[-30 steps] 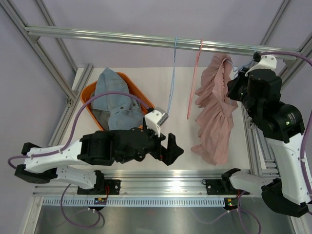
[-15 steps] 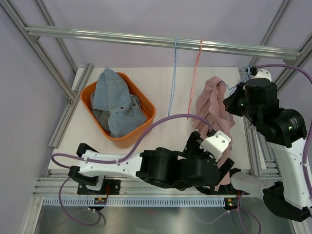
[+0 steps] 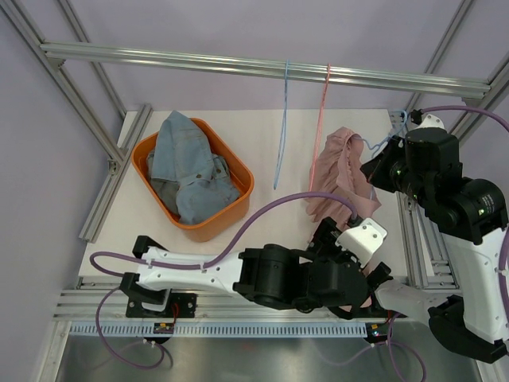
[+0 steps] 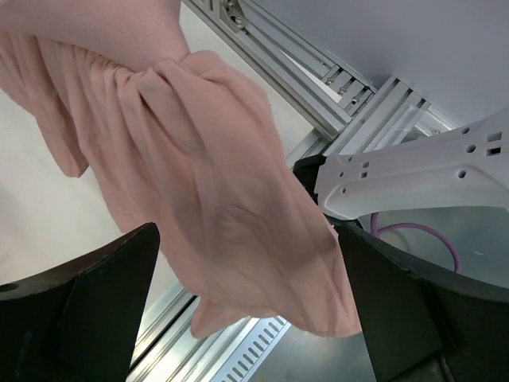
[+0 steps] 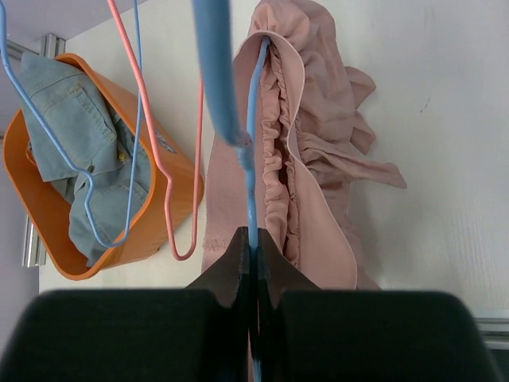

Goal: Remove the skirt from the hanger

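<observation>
The pink skirt (image 3: 342,177) hangs bunched from a thin blue hanger (image 3: 387,135) at the right of the table. My right gripper (image 5: 253,256) is shut on the hanger's blue wire (image 5: 251,159), and the skirt's gathered waist (image 5: 278,151) is still wrapped round that wire. My left gripper (image 4: 250,259) is open low at the front right, its black fingers (image 4: 95,294) wide apart on either side of the skirt's hanging hem (image 4: 238,207). The fabric drapes between them without being pinched. From above, the left gripper (image 3: 372,274) sits just under the skirt.
An orange basket (image 3: 207,227) holding a denim garment (image 3: 187,163) stands at the left. A bare blue hanger (image 3: 280,127) and a bare pink hanger (image 3: 320,119) hang from the top rail (image 3: 199,62). Aluminium frame rails (image 4: 318,103) run along the front and right.
My left arm swung from the middle of the table across to the front right, under the skirt. My right gripper brought the hanger and skirt down and nearer, away from the rail.
</observation>
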Available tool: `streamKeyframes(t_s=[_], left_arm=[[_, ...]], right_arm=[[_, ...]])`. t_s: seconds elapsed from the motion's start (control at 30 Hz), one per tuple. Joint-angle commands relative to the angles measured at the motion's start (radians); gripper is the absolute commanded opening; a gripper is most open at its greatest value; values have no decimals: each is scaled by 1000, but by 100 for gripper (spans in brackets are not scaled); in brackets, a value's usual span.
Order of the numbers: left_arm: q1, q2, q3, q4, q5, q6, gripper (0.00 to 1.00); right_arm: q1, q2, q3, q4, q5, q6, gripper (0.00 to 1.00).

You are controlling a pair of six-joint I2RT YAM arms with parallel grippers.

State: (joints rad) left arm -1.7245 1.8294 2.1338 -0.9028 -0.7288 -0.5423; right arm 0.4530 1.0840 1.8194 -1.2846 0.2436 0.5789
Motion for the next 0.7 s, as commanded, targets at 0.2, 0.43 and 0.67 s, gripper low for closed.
streamKeyframes(t_s=[0.2,0.43,0.67], left_arm=[[65,47,25,82,80,-2,99],[69,30,-54,70,78,-36,12],[20,-81,-284,130,51,-122,0]], right_arm=[[-5,-19,18,54,-24,27,0],[-5,-4,38,59,5,29,0],[-5,66,144,47,65,39,0]])
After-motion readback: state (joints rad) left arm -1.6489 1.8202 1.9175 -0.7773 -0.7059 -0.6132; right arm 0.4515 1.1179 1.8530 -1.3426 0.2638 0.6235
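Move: The pink skirt hangs in front of the open left fingers, its middle about 7 cm ahead and 8 cm below, with the hem end reaching back between them. The held blue hanger crosses some 14 cm ahead and 5 cm above the left hand. On the rail, the pink hanger hangs about 21 cm ahead and 7 cm left, the other blue hanger some 14 cm left. From the right hand the skirt's middle lies about 6 cm back, 3 cm left and 13 cm below. The left fingers shut on the lower part of the skirt, pinching it, after the open hand has eased some 2 cm each forward, right and down into it. Still gripping, the hand then pulls down about 3.5 cm more, edging forward and slightly back left. The right hand stays put, keeping its shut hold on the blue hanger and tipping down only slightly. ##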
